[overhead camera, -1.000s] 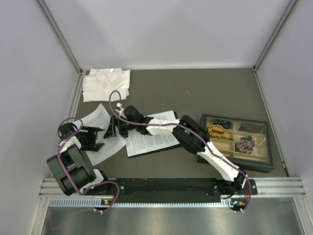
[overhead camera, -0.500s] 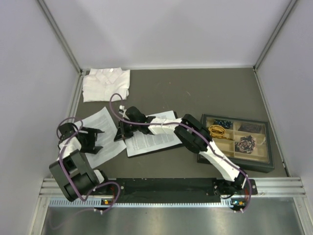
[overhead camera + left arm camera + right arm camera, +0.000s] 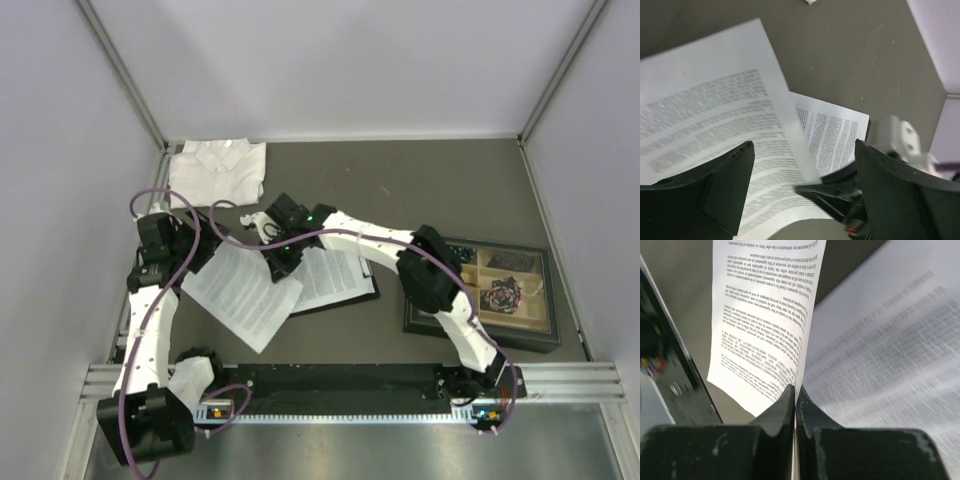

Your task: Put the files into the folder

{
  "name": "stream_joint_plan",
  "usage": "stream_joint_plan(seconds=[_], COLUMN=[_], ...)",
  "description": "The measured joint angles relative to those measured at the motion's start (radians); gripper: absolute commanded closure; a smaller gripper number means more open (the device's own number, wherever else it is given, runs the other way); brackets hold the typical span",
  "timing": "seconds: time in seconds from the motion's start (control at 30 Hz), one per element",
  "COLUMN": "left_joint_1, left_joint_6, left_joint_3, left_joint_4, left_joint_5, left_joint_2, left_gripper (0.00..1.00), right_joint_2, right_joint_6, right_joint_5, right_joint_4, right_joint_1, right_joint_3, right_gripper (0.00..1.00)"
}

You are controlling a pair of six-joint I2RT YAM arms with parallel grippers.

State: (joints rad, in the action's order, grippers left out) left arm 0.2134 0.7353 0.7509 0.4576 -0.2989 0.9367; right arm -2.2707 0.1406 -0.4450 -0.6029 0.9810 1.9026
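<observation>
Two files show. One printed sheet [image 3: 338, 275] lies on the black folder [image 3: 350, 301] at mid table. The other sheet [image 3: 238, 290] sits tilted to its left, with its upper right edge raised and pinched in my right gripper [image 3: 277, 264], which is shut on it. In the right wrist view the gripper [image 3: 795, 399] has its jaws pressed together on a thin paper edge, with printed paper on both sides. My left gripper [image 3: 200, 243] hovers open above the held sheet [image 3: 705, 115], nothing between its fingers [image 3: 730, 185]. The second sheet [image 3: 835, 134] shows beyond.
A folded white shirt [image 3: 216, 171] lies at the back left corner. A dark-framed compartment tray [image 3: 482, 330] of small items stands at the right, beside the right arm. Pale walls close in the table on three sides.
My right gripper has shut on the left sheet's edge and pulled it up and toward the folder. The left arm has let go, risen and swung back toward the far left.
</observation>
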Motion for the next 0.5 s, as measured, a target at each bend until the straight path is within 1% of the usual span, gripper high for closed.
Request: stream_joint_plan(seconds=[0.1, 0.17, 0.37, 0.5], left_joint_1=[-0.021, -0.026, -0.033, -0.034], left_joint_6=[-0.018, -0.033, -0.068, -0.072], left_joint_3=[0.0, -0.002, -0.024, -0.073], left_joint_4=[0.004, 0.009, 0.014, 0.014], left_joint_5=[0.002, -0.002, -0.074, -0.147], left_joint_2=[-0.018, -0.031, -0.076, -0.072], left_gripper=[0.15, 0.15, 0.15, 0.14], right_joint_2=[0.087, 0.114, 0.084, 0.047], right_joint_6=[-0.171, -0.27, -0.485, -0.583], right_joint_5=[0.023, 0.039, 0.125, 0.244], right_joint_4=[-0.129, -0.206, -0.366, -0.387], right_joint_1=[-0.03, -0.054, -0.1, -0.1], right_joint_3=[-0.025, -0.025, -0.023, -0.023], right_gripper=[1.0, 1.0, 1.0, 1.0])
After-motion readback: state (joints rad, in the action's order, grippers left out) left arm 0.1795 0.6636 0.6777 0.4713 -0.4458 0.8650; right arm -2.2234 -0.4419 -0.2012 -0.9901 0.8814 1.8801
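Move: The right hand still pinches the sheet by its right-hand edge; the middle of that sheet hangs about 10 cm left and 5 cm back, some 3 cm lower. The folder, a black clipboard already carrying one sheet, has its middle about 12 cm to the right hand's right, level with it and 5 cm below; its metal clip is roughly 25 cm right and 2 cm ahead. For the open left hand, the folder's middle is about 27 cm right, level, 15 cm down. Swiftly rightward, about 13 cm with some 4 cm forward, the shut right fingers draw the pinched sheet over the folder, rising 2 cm before sinking to just under their starting height. Meanwhile the wrist turns counter-clockwise and tips the fingers steeper down, some 30 degrees in all. The left hand, wide open and holding nothing, trails along 3–4 cm right and a little back. ##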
